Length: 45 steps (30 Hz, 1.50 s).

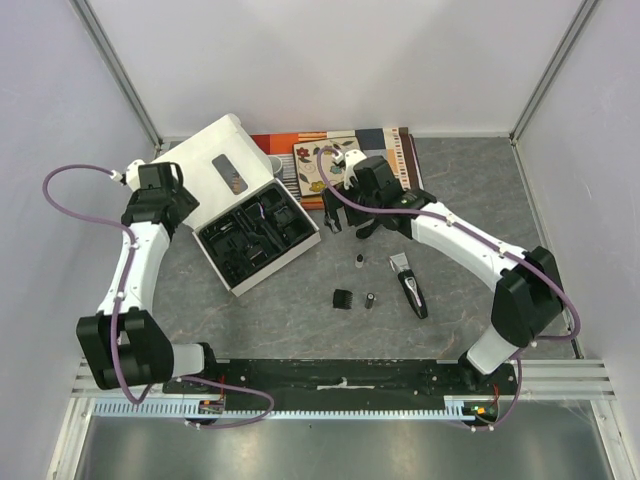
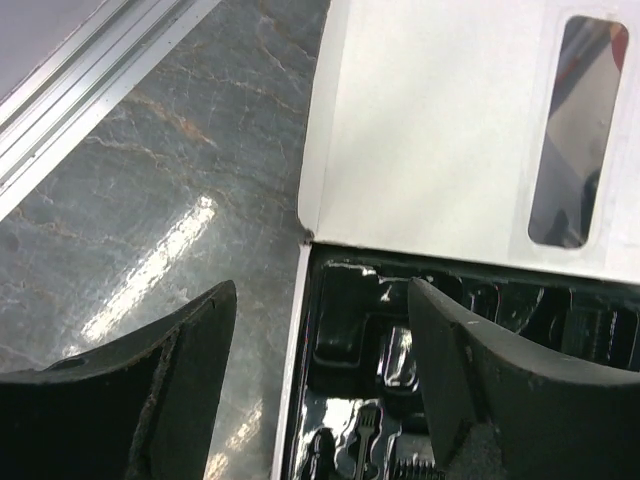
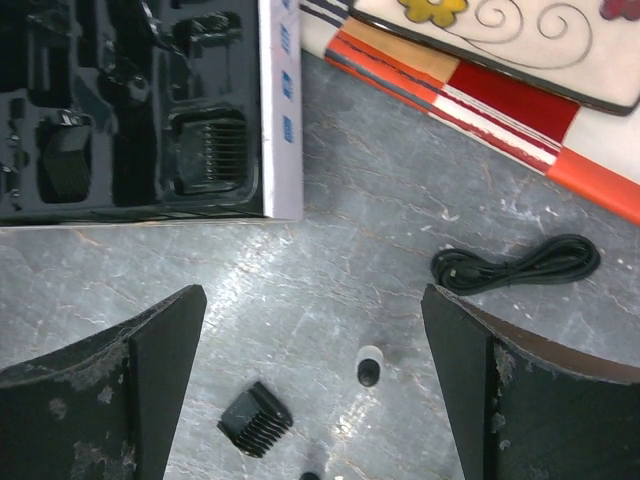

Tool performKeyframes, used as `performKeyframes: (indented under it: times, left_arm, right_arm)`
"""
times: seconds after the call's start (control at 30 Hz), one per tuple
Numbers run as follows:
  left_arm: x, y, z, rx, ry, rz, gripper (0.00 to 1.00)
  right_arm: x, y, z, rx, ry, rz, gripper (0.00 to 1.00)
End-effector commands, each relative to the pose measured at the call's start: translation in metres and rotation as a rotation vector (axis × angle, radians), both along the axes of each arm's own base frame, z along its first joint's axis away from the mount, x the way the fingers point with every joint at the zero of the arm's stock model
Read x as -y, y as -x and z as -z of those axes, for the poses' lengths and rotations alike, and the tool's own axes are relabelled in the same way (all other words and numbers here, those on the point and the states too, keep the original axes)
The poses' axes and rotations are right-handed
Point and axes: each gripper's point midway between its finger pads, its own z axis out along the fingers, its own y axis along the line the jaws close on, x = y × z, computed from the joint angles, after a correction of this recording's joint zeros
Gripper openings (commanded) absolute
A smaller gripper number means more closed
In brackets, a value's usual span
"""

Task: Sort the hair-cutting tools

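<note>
The black-and-silver clipper (image 1: 410, 285) lies on the table right of centre. A black comb guard (image 1: 343, 298) (image 3: 256, 418) and a tiny cylinder (image 1: 370, 299) lie beside it, with a second cylinder (image 1: 358, 262) (image 3: 369, 367) farther back. The coiled cord (image 3: 515, 265) shows clearly in the right wrist view. My right gripper (image 1: 345, 222) (image 3: 312, 295) hangs open above bare table between the box and the cord, holding nothing. My left gripper (image 1: 185, 210) (image 2: 320, 290) is open over the left corner of the white box (image 1: 225, 160) (image 2: 430, 130), nothing between its fingers.
The box's black moulded tray (image 1: 275, 270) (image 3: 281, 120) (image 2: 360, 330) holds a comb guard (image 3: 208, 150) and other small black parts. A flowered tile (image 1: 320, 165) (image 3: 500, 40) lies on a red-striped mat (image 1: 385, 140) (image 3: 470, 110) at the back. White walls enclose the table.
</note>
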Motion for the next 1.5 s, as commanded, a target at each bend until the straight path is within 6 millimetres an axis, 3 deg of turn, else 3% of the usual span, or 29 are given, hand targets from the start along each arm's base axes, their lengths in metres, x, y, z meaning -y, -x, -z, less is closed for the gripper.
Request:
performKeyframes:
  times: [0.0, 0.33, 0.53, 1.13, 1.33, 1.47]
  left_arm:
    - [-0.014, -0.033, -0.014, 0.096, 0.004, -0.018, 0.76]
    - [-0.037, -0.081, -0.016, 0.164, 0.004, 0.056, 0.74]
    - [-0.045, -0.1, -0.011, 0.148, -0.041, 0.125, 0.65]
    - [-0.073, -0.097, 0.034, 0.038, -0.071, 0.135, 0.63]
    - [-0.073, -0.102, 0.05, 0.012, -0.062, 0.166, 0.53]
    - [-0.077, -0.105, 0.055, 0.009, -0.071, 0.169, 0.53]
  right_arm:
    - [-0.02, 0.007, -0.027, 0.068, -0.102, -0.044, 0.98]
    - [-0.037, 0.026, -0.011, 0.058, -0.128, -0.105, 0.98]
    - [-0.041, 0.028, -0.005, 0.05, -0.125, -0.123, 0.97]
    - [-0.051, 0.031, 0.005, 0.026, -0.138, -0.148, 0.96]
    - [-0.053, 0.033, 0.008, 0.021, -0.134, -0.154, 0.96]
    - [-0.053, 0.034, 0.008, 0.02, -0.133, -0.156, 0.96]
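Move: The left side edge of the box's open lid is what my left hand is after; its middle lies about 13 cm ahead, 8 cm to the left and some 13 cm below. The box itself sits 3 cm ahead and 13 cm to the right of that hand. From my right hand the box is about 21 cm left and 5 cm ahead, the black comb 11 cm straight back, the small bottle level and 4 cm right, the cable 9 cm ahead and 7 cm right. I carry my left hand about 9 cm forward and 7 cm left past the box's hinge corner to the lid's left edge, then sink, some 6 cm lower in all, narrowing the fingers partway with the edge between them; contact can't be seen. My right hand, fingers still wide open, eases about 4 cm left and 3 cm back towards the box, turning slightly counter-clockwise. ##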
